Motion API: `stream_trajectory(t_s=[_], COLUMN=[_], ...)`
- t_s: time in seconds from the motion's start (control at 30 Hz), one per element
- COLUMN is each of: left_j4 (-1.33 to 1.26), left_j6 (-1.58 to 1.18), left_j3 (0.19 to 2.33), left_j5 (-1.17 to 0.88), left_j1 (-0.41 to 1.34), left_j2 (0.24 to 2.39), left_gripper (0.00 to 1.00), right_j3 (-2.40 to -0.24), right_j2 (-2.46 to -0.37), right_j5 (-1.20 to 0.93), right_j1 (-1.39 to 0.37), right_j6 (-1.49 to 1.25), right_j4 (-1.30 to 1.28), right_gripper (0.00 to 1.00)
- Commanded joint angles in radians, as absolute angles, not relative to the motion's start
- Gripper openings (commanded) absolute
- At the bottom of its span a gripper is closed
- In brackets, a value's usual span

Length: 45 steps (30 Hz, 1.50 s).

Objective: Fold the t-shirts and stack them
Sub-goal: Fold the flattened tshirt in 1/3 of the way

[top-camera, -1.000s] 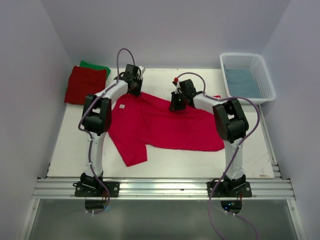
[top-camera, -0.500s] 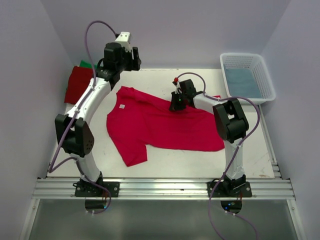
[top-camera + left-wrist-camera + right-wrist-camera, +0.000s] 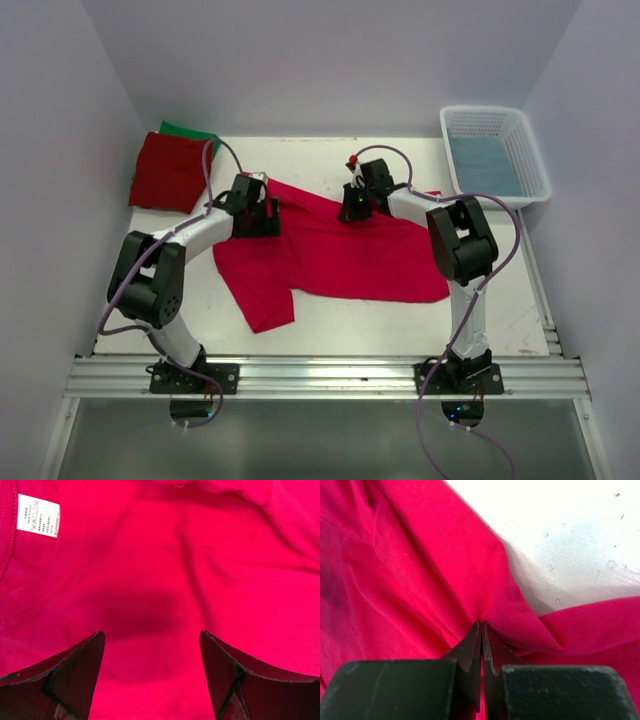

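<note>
The crimson-pink t-shirt [image 3: 330, 255] lies spread on the table, one sleeve toward the front left. My left gripper [image 3: 250, 218] is open just above the shirt near its collar; the left wrist view shows the wide-apart fingers [image 3: 75, 675] over the cloth [image 3: 160, 580] and its white label [image 3: 38, 515]. My right gripper [image 3: 352, 212] is shut on a pinch of the shirt's far edge [image 3: 485, 595]. The darker red t-shirt [image 3: 170, 170] lies folded on the green t-shirt [image 3: 190, 132] at the far left corner.
A white latticed basket [image 3: 525, 150] with a blue cloth [image 3: 483, 165] inside stands at the far right. White walls close in the table on three sides. The metal rail [image 3: 320, 375] runs along the near edge.
My left arm rose high above the far side of the table, then came down onto the shirt near the collar, now open. My right gripper has stayed shut on the shirt's far edge.
</note>
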<state>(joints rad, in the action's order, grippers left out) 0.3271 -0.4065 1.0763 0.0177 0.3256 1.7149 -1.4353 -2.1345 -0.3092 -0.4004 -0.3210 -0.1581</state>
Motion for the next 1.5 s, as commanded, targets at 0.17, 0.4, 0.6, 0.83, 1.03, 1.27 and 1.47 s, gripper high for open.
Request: stream_trajectory(t_s=[0.17, 0.4, 0.6, 0.83, 1.03, 1.27, 1.47], left_j4=[0.040, -0.071, -0.149, -0.227, -0.261, -0.287, -0.342], left_j6=[-0.488, -0.462, -0.460, -0.451, -0.426, -0.408, -0.394], left_j3=[1.000, 1.022, 1.031, 1.017, 1.034, 1.066, 1.068], left_j5=[0.055, 0.081, 0.069, 0.084, 0.097, 0.091, 0.086], left_j1=[0.348, 0.348, 0.348, 0.347, 0.347, 0.338, 0.328], left_j2=[1.618, 1.736, 1.793, 1.799, 1.819, 1.861, 1.884], left_gripper=[0.81, 0.81, 0.79, 0.78, 0.78, 0.77, 0.75], right_j3=[-1.377, -1.381, -1.381, -1.378, -1.374, -1.374, -1.371], right_j2=[-2.187, -2.189, -2.181, -2.183, -2.183, -2.180, -2.178], right_j5=[-0.235, -0.235, -0.232, -0.232, -0.232, -0.232, -0.230], right_j1=[-0.393, -0.393, -0.391, -0.390, -0.390, -0.387, -0.384], right_j6=[-0.285, -0.282, -0.276, -0.275, -0.272, -0.268, -0.264], right_j4=[-0.244, -0.252, -0.258, -0.258, -0.259, -0.264, -0.267], right_gripper=[0.00, 0.00, 0.00, 0.00, 0.00, 0.00, 0.00])
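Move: Ahead of the open left hand lies the shirt's turned-over sleeve, about 11 cm farther out, 4 cm to the right and 2 cm below. The white label is some 8 cm ahead and 5 cm left of that hand, the stacked red shirt roughly 17 cm ahead and 25 cm left. From the right hand, shut on a fold of the shirt, the sleeve lies about 17 cm left and 4 cm ahead. Skimming forward about 8 cm and drifting some 3 cm right, the left hand closes in on the turned-over sleeve; it hops up about 4 cm early on, sinks back, then runs nearly level close above the shirt. Its wrist tilts some 20 degrees so the fingers point more forward, staying wide open. The right hand stays put, still pinching the fold. ##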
